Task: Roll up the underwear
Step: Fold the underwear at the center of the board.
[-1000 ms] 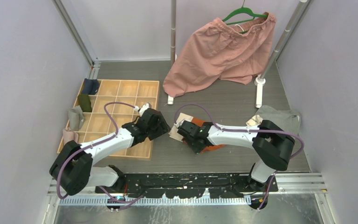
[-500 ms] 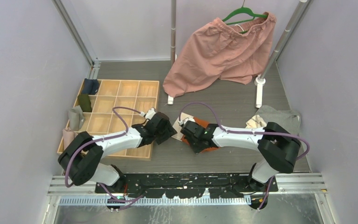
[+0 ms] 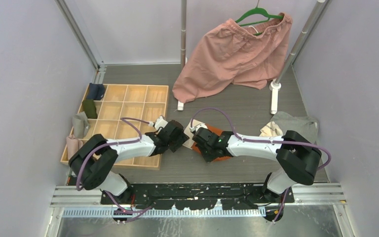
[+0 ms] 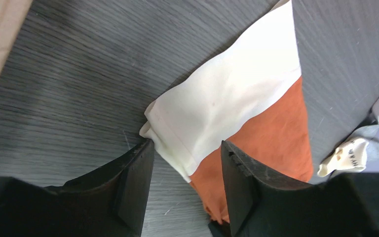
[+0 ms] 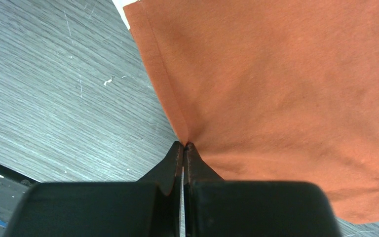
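The rust-orange underwear lies on the dark table between my two grippers, its cream-white band toward the left arm. My left gripper is open and low over the table. One finger touches the band's folded corner, and the other finger rests over the orange cloth. In the top view the left gripper sits just left of the garment. My right gripper is shut on the orange cloth's edge and stands close to the right. The grey underwear lies far right.
A wooden compartment tray lies on the left with dark rolled items in its far cells. More cloth pieces hang at its left rim. Big pink shorts hang on a green hanger behind, beside upright rack poles.
My left arm has reached rightward from over the tray's edge to the underwear's cream band, its jaws narrowing a little. The right gripper has kept its pinch and barely shifted.
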Tool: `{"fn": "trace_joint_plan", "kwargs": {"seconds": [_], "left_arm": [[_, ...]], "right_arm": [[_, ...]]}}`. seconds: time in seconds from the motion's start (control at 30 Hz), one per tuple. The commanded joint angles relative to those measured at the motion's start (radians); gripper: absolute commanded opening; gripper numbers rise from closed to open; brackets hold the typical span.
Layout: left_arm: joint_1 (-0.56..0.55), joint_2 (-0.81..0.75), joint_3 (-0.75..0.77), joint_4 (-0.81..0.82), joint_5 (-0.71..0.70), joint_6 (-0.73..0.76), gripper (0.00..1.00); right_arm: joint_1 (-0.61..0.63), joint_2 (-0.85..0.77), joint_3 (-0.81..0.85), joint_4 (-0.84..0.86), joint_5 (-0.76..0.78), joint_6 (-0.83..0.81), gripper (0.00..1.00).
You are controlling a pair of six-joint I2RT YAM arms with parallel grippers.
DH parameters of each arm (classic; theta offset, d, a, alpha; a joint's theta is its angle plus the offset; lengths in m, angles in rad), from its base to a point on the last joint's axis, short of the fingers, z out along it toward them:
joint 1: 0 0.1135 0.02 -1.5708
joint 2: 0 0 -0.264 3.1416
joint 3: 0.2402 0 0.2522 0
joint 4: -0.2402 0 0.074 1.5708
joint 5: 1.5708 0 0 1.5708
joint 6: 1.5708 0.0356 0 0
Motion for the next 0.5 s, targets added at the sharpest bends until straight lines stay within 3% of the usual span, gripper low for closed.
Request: {"fn": "trace_joint_plan", "kwargs": {"seconds": [0.0, 0.33, 0.47], "left_arm": [[-0.006, 0.053, -0.012, -0.006, -0.064, -0.044, 0.52], [-0.006, 0.098, 0.001, 0.004, -0.094, -0.021, 0.23], [-0.006, 0.096, 0.007, -0.011, -0.108, -0.005, 0.19]], "right_arm": [[-0.003, -0.036, -0.001, 0.033, -0.017, 0.013, 0.01], [-0.002, -0.036, -0.005, 0.027, -0.036, 0.01, 0.01], [-0.003, -0.039, -0.007, 0.022, -0.037, 0.016, 0.01]]}}
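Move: The underwear's left waistband end, cream and folded, lies between the left hand's open fingers, about 1 cm ahead and 2 cm below; the orange body's middle is some 10 cm to that hand's right and 1 cm ahead. The right gripper, holding the near orange edge, sits about 6 cm back and 7 cm right of the left hand. The wooden tray's right rim is centred 8 cm left, 6 cm ahead. From the right hand, the waistband end lies roughly 7 cm ahead and 8 cm left. The folded layers at the underwear's left waistband end are pinched by the left fingers, which close from about half open to nearly shut as that hand eases some 1.5 cm forward and 1 cm down, turning slightly counter-clockwise. The right hand stays practically in place, still shut on the near orange edge, holding it low. ##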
